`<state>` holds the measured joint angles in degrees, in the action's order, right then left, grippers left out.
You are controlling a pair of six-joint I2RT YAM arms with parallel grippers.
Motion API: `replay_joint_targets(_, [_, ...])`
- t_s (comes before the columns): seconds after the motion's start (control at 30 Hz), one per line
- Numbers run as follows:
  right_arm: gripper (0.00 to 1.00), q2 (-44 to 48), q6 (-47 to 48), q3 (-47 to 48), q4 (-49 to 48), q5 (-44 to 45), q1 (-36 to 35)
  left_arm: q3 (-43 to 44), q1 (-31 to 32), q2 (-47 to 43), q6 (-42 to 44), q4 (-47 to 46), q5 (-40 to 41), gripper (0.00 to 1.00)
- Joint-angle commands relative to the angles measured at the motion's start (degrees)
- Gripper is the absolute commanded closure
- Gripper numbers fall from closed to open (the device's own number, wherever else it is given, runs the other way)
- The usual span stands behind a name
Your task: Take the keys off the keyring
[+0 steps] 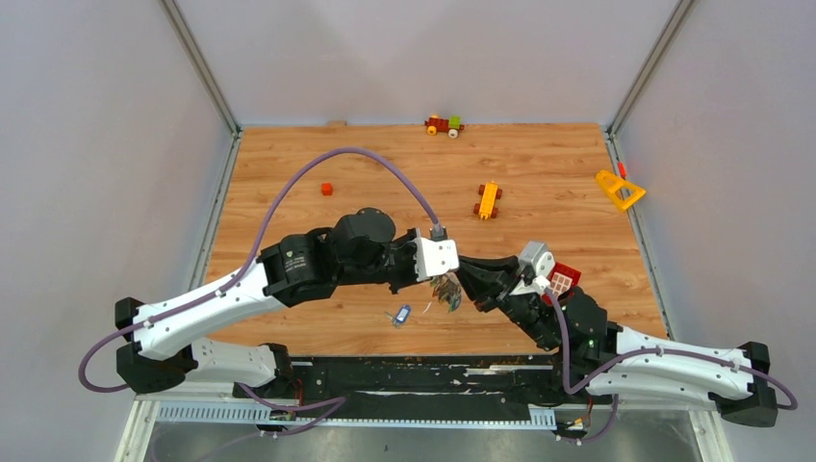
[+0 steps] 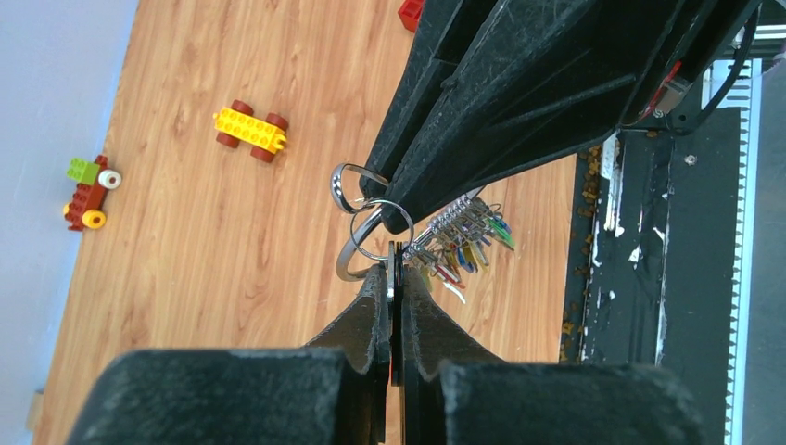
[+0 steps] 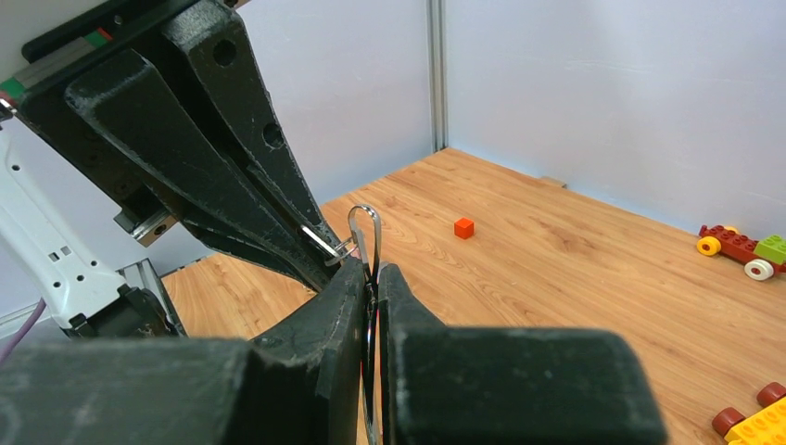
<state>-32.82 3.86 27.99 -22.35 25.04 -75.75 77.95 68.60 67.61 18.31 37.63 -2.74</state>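
The keyring (image 2: 369, 229), linked silver loops, hangs in the air between both grippers over the table's near middle. My left gripper (image 2: 394, 271) is shut on a thin flat silver-and-dark piece, apparently a key, joined to the rings. My right gripper (image 3: 371, 270) is shut on the keyring (image 3: 363, 230), seen edge-on between its pads. Its black fingers (image 2: 436, 158) come in from above in the left wrist view. A bunch of keys (image 2: 463, 243) with coloured tags dangles beside the rings, below the two tips (image 1: 448, 292). One key with a blue tag (image 1: 401, 315) lies loose on the wood.
A red cube (image 1: 326, 189) lies at the left middle. Also on the table are a yellow-and-brown brick car (image 1: 489, 200), a brick vehicle (image 1: 444, 125) at the far edge and a yellow triangular piece (image 1: 619, 190) at the right edge. A red brick (image 1: 564, 279) sits by the right wrist.
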Motion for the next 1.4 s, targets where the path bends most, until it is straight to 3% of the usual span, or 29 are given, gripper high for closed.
replay_joint_targets(0.0, [1.0,3.8,-0.5,0.5,-6.0,4.4,0.1,-2.3,0.1,-0.6,-2.1,1.9,-1.5,1.0])
replay_joint_targets(0.27, [1.0,6.6,0.6,0.0,-6.2,5.0,0.1,-5.4,0.1,-1.0,-3.5,0.4,-2.9,1.0])
replay_joint_targets(0.67, [1.0,3.6,1.4,0.9,-5.8,4.3,0.1,-0.5,0.1,5.7,-3.9,2.4,-6.2,1.0])
replay_joint_targets(0.9, [1.0,5.7,1.6,0.1,-5.6,6.6,0.1,-1.6,0.1,4.5,-4.5,3.1,-5.1,1.0])
replay_joint_targets(1.1, [1.0,9.5,0.2,0.1,0.6,17.1,0.1,-16.2,0.1,-5.9,-12.2,-6.2,2.5,0.99])
replay_joint_targets(1.37, [1.0,10.9,-2.8,3.1,11.6,17.4,0.2,-40.1,0.1,-17.0,-25.6,-25.1,11.0,0.7])
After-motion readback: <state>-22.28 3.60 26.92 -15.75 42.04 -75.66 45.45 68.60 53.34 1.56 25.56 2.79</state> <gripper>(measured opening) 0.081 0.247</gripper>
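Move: The small ring of the next key is pinched in the left fingers and still seems threaded on the big keyring; it lies about 3 cm to the right hand's left and 2 cm ahead. The other keys hang some 7 cm below the left hand, 1 cm back and 1 cm right. On the table about 29 cm below, the removed blue-tagged key lies roughly 8 cm left and 2 cm ahead of the left hand; a white sliver lies 2 cm left and 4 cm ahead. The key's small ring is drawn off the big keyring by the left hand, which sinks about 7 cm while the right hand keeps its grip on the keyring, easing slightly right. Then they part: the left swings left and farther down towards the blue-tagged key, tilting down and turning counter-clockwise, fingers starting to open; the right carries the bunch some 6 cm right, turning about 15 degrees clockwise. ##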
